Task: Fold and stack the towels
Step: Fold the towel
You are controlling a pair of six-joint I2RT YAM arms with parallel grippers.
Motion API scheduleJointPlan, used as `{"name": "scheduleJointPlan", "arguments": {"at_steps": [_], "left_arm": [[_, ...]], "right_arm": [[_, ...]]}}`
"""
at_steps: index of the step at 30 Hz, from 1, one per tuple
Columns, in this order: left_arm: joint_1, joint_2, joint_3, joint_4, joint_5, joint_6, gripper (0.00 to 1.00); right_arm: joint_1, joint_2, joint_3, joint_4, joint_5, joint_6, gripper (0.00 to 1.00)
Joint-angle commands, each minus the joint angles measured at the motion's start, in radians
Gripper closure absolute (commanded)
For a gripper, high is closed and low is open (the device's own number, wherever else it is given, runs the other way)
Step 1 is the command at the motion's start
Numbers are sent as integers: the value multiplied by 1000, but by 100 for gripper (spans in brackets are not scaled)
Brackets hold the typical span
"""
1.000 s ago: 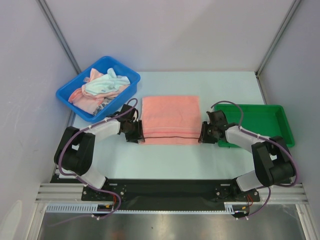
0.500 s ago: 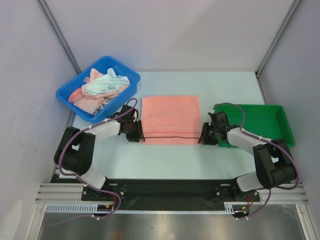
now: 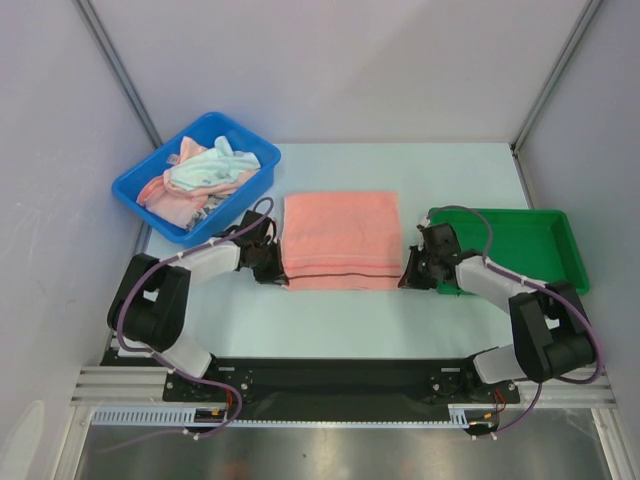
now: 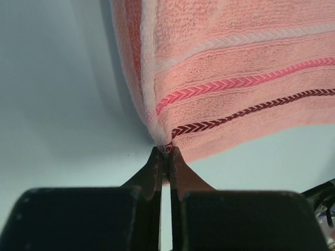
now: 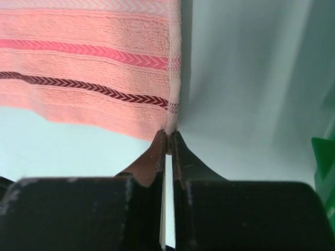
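A salmon-pink towel (image 3: 340,238) with darker stripes near its front edge lies spread flat in the middle of the table. My left gripper (image 3: 278,274) is shut on the towel's near left corner (image 4: 166,146), which is pinched between the fingertips. My right gripper (image 3: 405,277) is shut on the near right corner (image 5: 170,132). The towel (image 4: 225,68) rises slightly from both pinched corners. More towels (image 3: 200,175), pink and pale mint, lie heaped in the blue bin.
The blue bin (image 3: 250,150) stands at the back left, close behind my left arm. A green tray (image 3: 530,240) sits at the right, next to my right wrist. Grey walls enclose the table on three sides.
Both grippers have gone from open to shut on the towel's near corners. The right gripper edged a little to the right; the towel's front edge has lifted slightly.
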Motion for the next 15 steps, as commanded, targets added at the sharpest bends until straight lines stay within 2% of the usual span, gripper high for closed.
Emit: {"name": "scheduleJointPlan", "arguments": {"at_steps": [1, 5, 8, 15], "left_arm": [[-1, -89, 83, -105, 25, -18, 100], [-3, -187, 268, -247, -6, -27, 100], [-3, -230, 426, -349, 24, -38, 100], [-3, -255, 744, -434, 156, -145, 100]], "right_arm": [[1, -116, 106, -77, 7, 1, 100], [-27, -224, 222, -215, 44, -1, 100], [-41, -290, 352, -305, 61, 1, 100], [-44, -361, 567, -324, 47, 37, 100]]}}
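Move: My left and right fingers are already shut on the towel's two near corners, roughly 21 cm apart and just above the table. From the left hand, the towel's middle is about 10 cm ahead and 11 cm right; from the right hand, 10 cm ahead and 11 cm left. The blue bin is some 24 cm ahead and 16 cm left of my left hand, the green bin about 8 cm ahead and 19 cm right of my right. I whip both hands up together, the left about 27 cm and the right some 25, keeping my pinch on the towel's near corners and drifting about 5 cm forward. My left hand also eases a few centimetres outward from the right one, and both wrists tip up, fingers swinging 25 to 30 degrees more forward. ##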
